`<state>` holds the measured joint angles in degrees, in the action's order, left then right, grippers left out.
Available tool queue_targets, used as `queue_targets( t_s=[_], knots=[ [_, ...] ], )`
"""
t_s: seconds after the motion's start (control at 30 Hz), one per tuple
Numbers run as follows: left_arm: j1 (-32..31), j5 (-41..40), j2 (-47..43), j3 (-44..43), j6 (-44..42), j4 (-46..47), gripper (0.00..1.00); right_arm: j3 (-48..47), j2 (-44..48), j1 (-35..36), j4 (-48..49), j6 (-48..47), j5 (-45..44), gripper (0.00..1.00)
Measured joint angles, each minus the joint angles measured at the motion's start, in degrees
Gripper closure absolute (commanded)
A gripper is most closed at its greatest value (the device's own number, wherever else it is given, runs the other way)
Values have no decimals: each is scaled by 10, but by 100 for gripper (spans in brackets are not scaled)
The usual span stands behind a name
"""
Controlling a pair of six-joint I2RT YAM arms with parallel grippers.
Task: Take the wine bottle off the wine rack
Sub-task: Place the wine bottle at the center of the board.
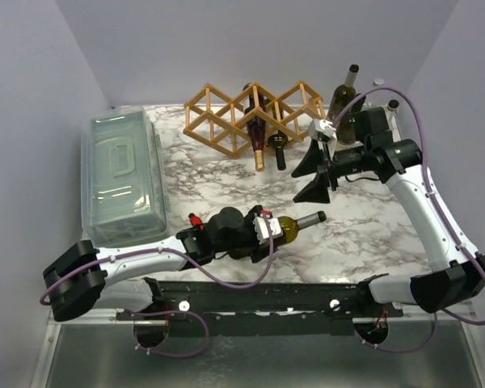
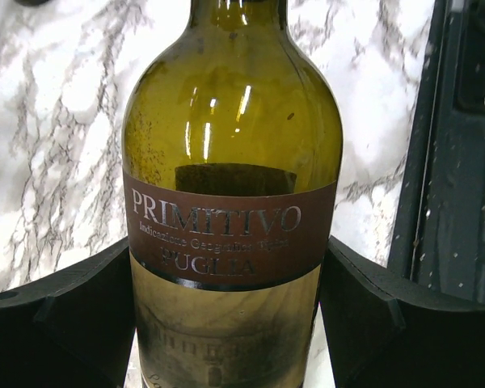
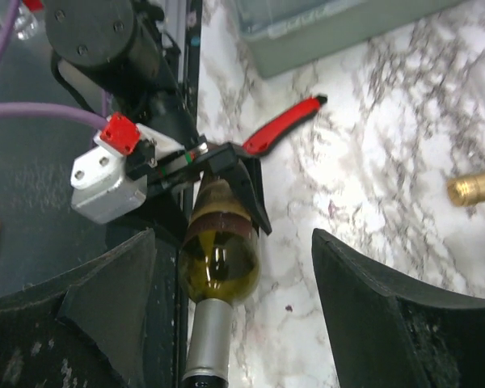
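Observation:
My left gripper (image 1: 267, 230) is shut on the body of a green wine bottle (image 1: 295, 225). It holds the bottle lying flat and low over the marble table near the front edge, with the silver-capped neck pointing right. In the left wrist view the black fingers (image 2: 65, 323) press both sides of the labelled bottle (image 2: 230, 162). The tan lattice wine rack (image 1: 218, 113) stands at the back centre with two more bottles (image 1: 259, 145) in it. My right gripper (image 1: 315, 174) is open and empty between the rack and the held bottle. In its wrist view, the held bottle (image 3: 218, 267) shows between the fingers, farther off.
A clear lidded plastic bin (image 1: 121, 174) stands on the left of the table. Upright bottles (image 1: 343, 101) stand at the back right by the rack. A gold-capped neck (image 3: 473, 187) from the rack shows at the right edge of the right wrist view.

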<state>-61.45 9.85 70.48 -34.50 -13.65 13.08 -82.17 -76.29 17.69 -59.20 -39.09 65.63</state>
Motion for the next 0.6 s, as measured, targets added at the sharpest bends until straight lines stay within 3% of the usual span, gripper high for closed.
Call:
queue_targets(
  t_s=[0.23,0.6],
  knots=[
    [2,-9,-53,25,61,63,100,-84,9,0,94,156,21,19],
    [3,-62,-125,74,195,177,100,-60,65,-4,275,442,32,15]
  ],
)
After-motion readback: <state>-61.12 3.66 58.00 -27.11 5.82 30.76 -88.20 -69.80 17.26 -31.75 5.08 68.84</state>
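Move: The left gripper already holds the wine bottle by its label part, the neck slanting up to the right. The middle of the marble board lies about 13 cm ahead of this hand, some 2 cm left and 13 cm below; the red knife is roughly 17 cm left, 5 cm ahead, also on the board, and the wine rack some 35 cm ahead, 2 cm left. From the empty right gripper, the board's middle lies about 10 cm ahead, 12 cm left and 29 cm below. Keep the left gripper's hold on the bottle and lift it almost straight up by about 9 cm, meanwhile tilting the wrist some 25 to 30 degrees so that its fingers come up towards level and the bottle's neck swings towards upright. Raise the open, empty right gripper roughly 12 cm as well, its fingertips tipping up, and keep it open. ##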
